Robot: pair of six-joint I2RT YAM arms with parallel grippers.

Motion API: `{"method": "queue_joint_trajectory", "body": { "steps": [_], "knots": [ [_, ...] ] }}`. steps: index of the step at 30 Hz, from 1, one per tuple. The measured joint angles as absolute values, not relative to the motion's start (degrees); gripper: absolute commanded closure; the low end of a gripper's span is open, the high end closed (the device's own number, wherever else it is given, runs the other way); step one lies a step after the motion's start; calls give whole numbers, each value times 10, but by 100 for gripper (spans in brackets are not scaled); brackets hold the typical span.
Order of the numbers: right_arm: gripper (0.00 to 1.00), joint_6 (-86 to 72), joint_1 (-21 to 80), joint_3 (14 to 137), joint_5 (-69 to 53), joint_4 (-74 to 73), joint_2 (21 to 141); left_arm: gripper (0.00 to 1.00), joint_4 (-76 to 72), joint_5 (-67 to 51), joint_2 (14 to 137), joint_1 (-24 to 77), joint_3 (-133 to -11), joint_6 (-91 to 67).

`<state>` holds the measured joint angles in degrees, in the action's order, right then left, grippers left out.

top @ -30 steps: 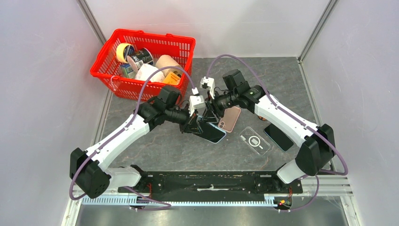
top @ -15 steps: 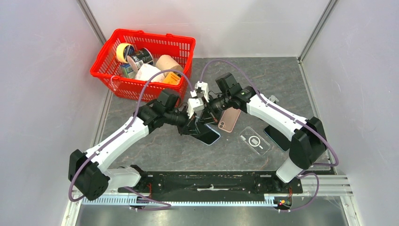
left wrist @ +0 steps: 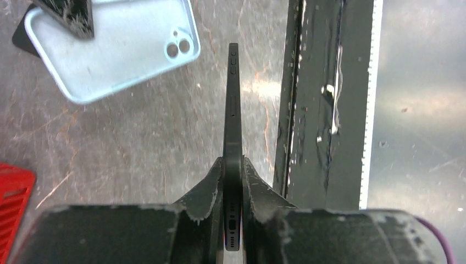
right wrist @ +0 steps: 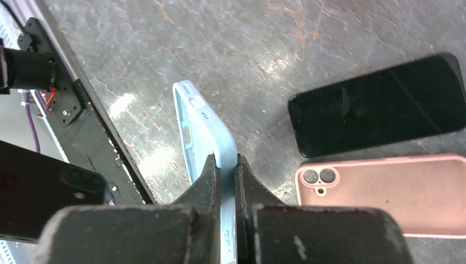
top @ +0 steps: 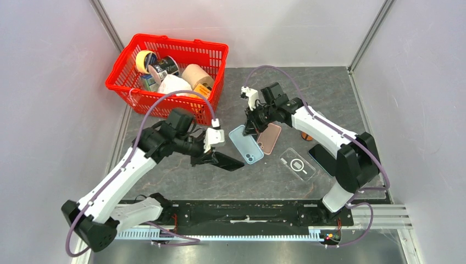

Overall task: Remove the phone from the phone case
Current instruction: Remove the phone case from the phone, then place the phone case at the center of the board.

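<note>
The dark phone (top: pixel 228 162) is out of its case and held edge-on above the table, my left gripper (top: pixel 207 156) shut on its bottom end. In the left wrist view the phone (left wrist: pixel 233 110) runs straight out from between the fingers (left wrist: pixel 211 184). The light-blue phone case (top: pixel 245 144) sits empty to the right of it, camera cut-out towards the near side. My right gripper (top: pixel 250 128) is shut on the case's far edge. Seen from the right wrist, the case (right wrist: pixel 204 129) is pinched by its thin wall in that gripper (right wrist: pixel 226 165).
An empty pink phone (top: pixel 269 137) case lies just right of the blue case, then a clear case (top: pixel 297 164) and a black phone (top: pixel 325 159). A red basket (top: pixel 132 93) of goods stands at the back left. The black rail (top: pixel 247 212) runs along the near edge.
The two grippers have parted. My left arm has drawn back left and nearer with the phone, which has slid free of the blue case. The right gripper has shut on the case's edge.
</note>
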<state>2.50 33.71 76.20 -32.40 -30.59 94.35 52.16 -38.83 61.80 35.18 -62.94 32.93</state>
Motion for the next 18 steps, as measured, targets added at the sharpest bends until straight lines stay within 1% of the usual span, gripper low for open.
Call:
{"method": "queue_joint_trajectory", "body": {
  "steps": [5,12,18],
  "knots": [
    [100,20,324,752,-326,-309,962,98,612,-345,565,350,-630,376],
    [100,10,356,742,-387,-287,995,98,640,-302,533,345,-630,380],
    [100,-17,389,743,-429,-262,1072,98,643,-292,527,344,-630,379]
  ]
}}
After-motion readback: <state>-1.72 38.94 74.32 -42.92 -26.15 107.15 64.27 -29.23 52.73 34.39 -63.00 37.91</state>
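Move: Behind and below the right hand, which holds the blue case, bare table lies open about 10 cm back, 6 cm left and 12 cm down. On the table, also some 12 cm below, the pink case lies about 4 cm ahead and 8 cm right, and a black phone roughly 8 cm straight ahead. From the left hand, still gripping the freed phone, the blue case is some 8 cm ahead, 11 cm right and 6 cm lower. Lowering the blue case towards the bare table, the right hand gives a small jog right, then swings back and left about 5 cm each way while sinking some 7 cm, faster towards the end, its forward side rolling down. The left hand keeps the phone pinched edge-up, draws 5 cm left and slightly back, clear of the case, its fingers tipping a little steeper, then stops. ##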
